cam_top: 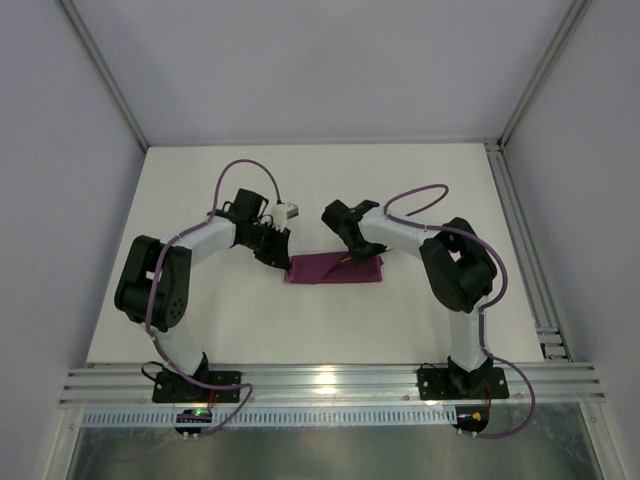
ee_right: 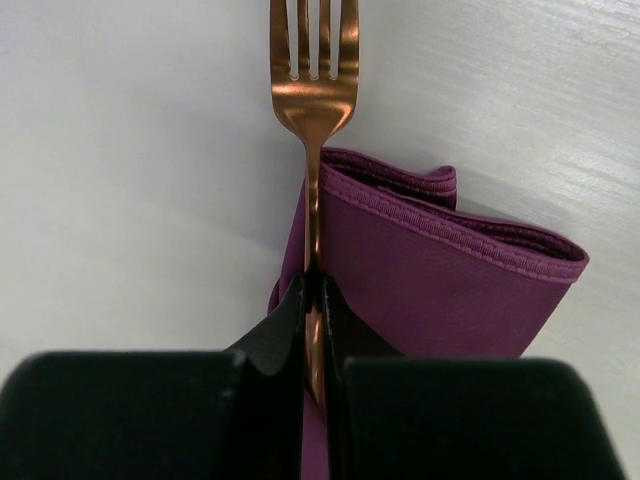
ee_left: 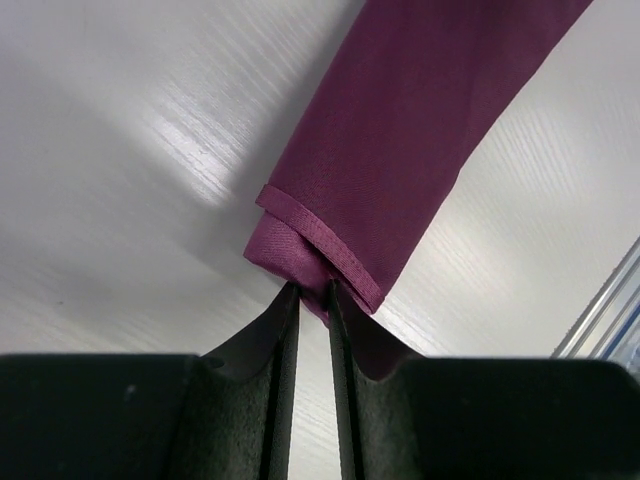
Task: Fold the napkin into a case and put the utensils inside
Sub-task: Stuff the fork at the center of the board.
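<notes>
The maroon-purple napkin (cam_top: 335, 270) lies at the table's middle, folded into a narrow layered case. In the left wrist view its hemmed end (ee_left: 320, 245) lies at the tips of my left gripper (ee_left: 312, 292), which is slightly open at the case's left end (cam_top: 283, 262). My right gripper (ee_right: 314, 285) is shut on the handle of a copper fork (ee_right: 314, 90), tines pointing away, held flat over the napkin. From above, the right gripper (cam_top: 352, 255) hovers over the case's upper right part. No other utensil shows.
The white table (cam_top: 200, 200) is bounded by grey walls and aluminium rails along the right (cam_top: 520, 240) and near (cam_top: 320, 380) edges. Both arm bases stand at the near edge, with purple cables looping above each arm.
</notes>
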Tool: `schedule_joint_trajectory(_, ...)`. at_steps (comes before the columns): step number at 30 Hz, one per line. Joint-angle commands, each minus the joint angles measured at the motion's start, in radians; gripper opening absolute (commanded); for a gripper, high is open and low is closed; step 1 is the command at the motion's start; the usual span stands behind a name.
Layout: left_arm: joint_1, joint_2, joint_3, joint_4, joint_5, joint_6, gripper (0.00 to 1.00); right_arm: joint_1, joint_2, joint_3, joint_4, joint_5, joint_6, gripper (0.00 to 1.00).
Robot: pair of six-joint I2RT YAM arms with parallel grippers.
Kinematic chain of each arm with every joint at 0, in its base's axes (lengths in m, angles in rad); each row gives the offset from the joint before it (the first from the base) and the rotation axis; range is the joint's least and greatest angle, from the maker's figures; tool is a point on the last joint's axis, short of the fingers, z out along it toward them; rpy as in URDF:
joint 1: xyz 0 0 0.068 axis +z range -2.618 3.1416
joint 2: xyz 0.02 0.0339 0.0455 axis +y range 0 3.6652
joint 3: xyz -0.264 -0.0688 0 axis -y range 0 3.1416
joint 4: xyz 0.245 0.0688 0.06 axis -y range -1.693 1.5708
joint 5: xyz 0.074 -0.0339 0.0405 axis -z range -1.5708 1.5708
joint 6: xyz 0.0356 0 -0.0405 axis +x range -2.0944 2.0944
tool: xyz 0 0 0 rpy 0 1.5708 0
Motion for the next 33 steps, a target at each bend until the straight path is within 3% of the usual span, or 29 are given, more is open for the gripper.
schedule_joint_trajectory(1,-0.004,-0.047,-0.016,-0.003,0.093,-0.015,0.19,0.002,0.005,0.044,-0.008,-0.010,0.480,0.04)
schedule_joint_trajectory(16,-0.004,-0.023,-0.008,0.042,0.112,-0.035,0.22,0.079,0.028,0.051,0.011,-0.052,0.500,0.04)
schedule_joint_trajectory(20,-0.004,-0.024,-0.010,0.039,0.078,-0.029,0.22,0.079,-0.001,0.059,-0.015,0.025,0.384,0.40)
schedule_joint_trajectory(21,-0.004,-0.024,-0.010,0.039,0.072,-0.028,0.21,0.079,-0.009,0.061,-0.019,0.043,0.311,0.52)
schedule_joint_trajectory(22,-0.002,-0.024,-0.008,0.040,0.066,-0.026,0.21,0.079,-0.030,0.061,-0.023,0.062,0.271,0.56)
schedule_joint_trajectory(30,-0.002,-0.032,-0.003,0.033,0.029,-0.021,0.21,0.111,-0.184,0.038,-0.029,0.182,-0.214,0.61)
schedule_joint_trajectory(33,-0.002,-0.033,0.001,0.025,0.023,-0.015,0.20,0.113,-0.280,-0.039,0.058,0.162,-0.507,0.61)
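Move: The right fingers grip the fork by its handle, low over the folded napkin, with the tines pointing out to the right. The fold taking the handle's end lies about 3 cm to their left, 1 cm back and 1 cm lower; the napkin's middle is some 6 cm left and 3 cm back, its hemmed right end about 5 cm right and 2 cm back. From the left hand, pinching the napkin's left end, that fold is roughly 13 cm right and 1 cm ahead, 2 cm lower. Still gripping the fork by its handle, the right hand slides left along the napkin by about 3.5 cm, drifting 1 cm back, to feed the handle end into the fold, while the left hand keeps its pinch on the napkin's left end, easing about 1 cm back and then partly returning. The right fingers then open wide and let go of the fork, and the hand lifts nearly 7 cm clear of the napkin, turning some 15 degrees counter-clockwise as it rises. ##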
